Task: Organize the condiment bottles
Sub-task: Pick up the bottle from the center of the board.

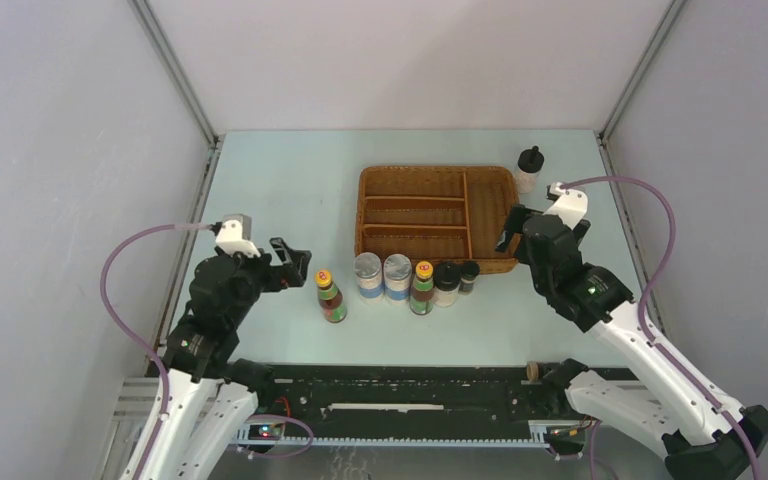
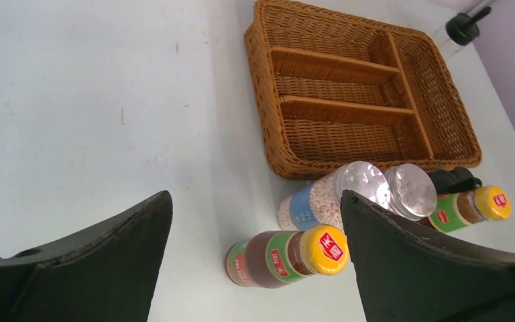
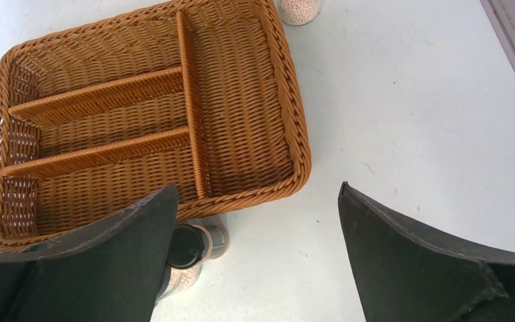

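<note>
Several condiment bottles stand in a row in front of the empty wicker tray (image 1: 359, 210). From the left they are a yellow-capped sauce bottle (image 1: 331, 297), two silver-topped shakers (image 1: 367, 276) (image 1: 397, 277), a second yellow-capped bottle (image 1: 421, 288), a white black-capped bottle (image 1: 446, 283) and a tiny dark one (image 1: 468, 276). Another black-capped bottle (image 1: 529, 168) stands behind the tray's right corner. My left gripper (image 2: 255, 194) is open, with the left sauce bottle (image 2: 278, 258) below and to the right of its fingers, untouched. My right gripper (image 3: 258, 186) hangs open over the tray's front right corner (image 3: 295, 134), next to the tiny dark bottle (image 3: 194, 245).
The tray has three short compartments on the left and one long one on the right. Walls enclose the table on the left, back and right. Bare table lies left of the tray and to its right.
</note>
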Available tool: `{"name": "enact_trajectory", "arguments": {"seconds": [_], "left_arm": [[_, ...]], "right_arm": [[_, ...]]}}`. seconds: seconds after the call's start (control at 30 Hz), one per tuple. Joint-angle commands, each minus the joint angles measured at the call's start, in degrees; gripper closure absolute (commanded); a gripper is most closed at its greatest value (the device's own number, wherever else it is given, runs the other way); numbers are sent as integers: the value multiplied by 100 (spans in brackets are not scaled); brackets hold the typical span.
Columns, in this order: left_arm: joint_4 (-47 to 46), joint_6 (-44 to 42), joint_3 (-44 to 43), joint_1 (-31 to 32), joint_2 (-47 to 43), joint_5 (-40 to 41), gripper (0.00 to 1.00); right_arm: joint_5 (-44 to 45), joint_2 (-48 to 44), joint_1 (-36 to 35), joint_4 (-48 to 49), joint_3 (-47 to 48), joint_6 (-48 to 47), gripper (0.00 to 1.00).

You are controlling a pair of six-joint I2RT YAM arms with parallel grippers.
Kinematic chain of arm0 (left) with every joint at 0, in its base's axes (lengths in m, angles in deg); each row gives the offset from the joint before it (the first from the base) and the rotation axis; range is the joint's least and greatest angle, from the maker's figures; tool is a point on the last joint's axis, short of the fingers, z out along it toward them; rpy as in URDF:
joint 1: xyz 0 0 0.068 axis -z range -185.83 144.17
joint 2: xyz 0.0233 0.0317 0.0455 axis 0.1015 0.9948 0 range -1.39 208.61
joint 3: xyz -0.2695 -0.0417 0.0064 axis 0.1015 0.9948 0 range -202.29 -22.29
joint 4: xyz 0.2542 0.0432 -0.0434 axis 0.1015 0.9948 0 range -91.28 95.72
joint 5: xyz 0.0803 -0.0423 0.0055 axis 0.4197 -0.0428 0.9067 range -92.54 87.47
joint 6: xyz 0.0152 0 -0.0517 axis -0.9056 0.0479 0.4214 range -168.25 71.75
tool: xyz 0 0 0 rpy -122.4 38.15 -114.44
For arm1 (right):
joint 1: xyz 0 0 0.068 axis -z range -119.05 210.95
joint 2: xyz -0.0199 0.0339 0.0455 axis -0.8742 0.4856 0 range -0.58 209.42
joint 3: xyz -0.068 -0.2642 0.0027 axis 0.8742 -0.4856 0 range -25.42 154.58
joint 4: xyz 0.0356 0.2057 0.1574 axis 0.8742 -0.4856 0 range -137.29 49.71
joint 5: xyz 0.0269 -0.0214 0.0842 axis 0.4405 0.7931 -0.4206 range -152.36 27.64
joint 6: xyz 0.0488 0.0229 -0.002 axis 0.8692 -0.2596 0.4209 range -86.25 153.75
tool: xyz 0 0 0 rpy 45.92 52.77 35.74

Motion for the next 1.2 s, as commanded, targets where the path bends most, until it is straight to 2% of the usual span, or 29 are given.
{"name": "enact_trajectory", "arguments": {"seconds": [0.0,0.27,0.57,0.77,1.0,1.1,1.17], "left_arm": [[-125,-219,43,53,-108,-515,0],[537,-537,-330,113,-391,-901,0],[621,-512,-513,238,-930,-1500,0],[595,-256,-378,267,-1228,-1481,0],[289,116,156,461,-1352,-911,1],[273,42,237,913,-1210,-266,3],[273,31,241,1450,-1046,400,4]], "right_arm": [[139,-204,-92,7,126,-3,1],[-55,-1172,-164,1062,-647,-535,6],[-258,-1076,-164,1019,-666,-617,6],[-487,-1295,-164,1081,-658,-662,7],[-694,-1501,-173,1084,-665,-662,7],[-724,-1471,-173,1104,-660,-662,7],[-747,-1476,-173,1106,-658,-662,7]]}}
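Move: The lone sauce bottle stands about 8 cm to the left hand's right, roughly level with it fore and aft, its middle some 14 cm below. Just beyond it, a white-lidded jar stands about 15 cm to the hand's right and 3 cm ahead, with a second jar about 20 cm right and 3 cm ahead, both some 15 cm below. From the right hand, that bottle lies about 39 cm left and 8 cm back, about 15 cm below. The left hand, fingers kept wide open, draws back about 6 cm and some 3 cm to the right while swinging about 15 degrees clockwise and tipping slightly up, so that it turns to face the lone bottle from its near left side; on the way it rises nearly 4 cm, then starts to sink again, still without gripping the bottle. The right hand, also open, lifts about 4 cm and eases back by the basket's right side, its fingers tipping up and turning a little to the left. ##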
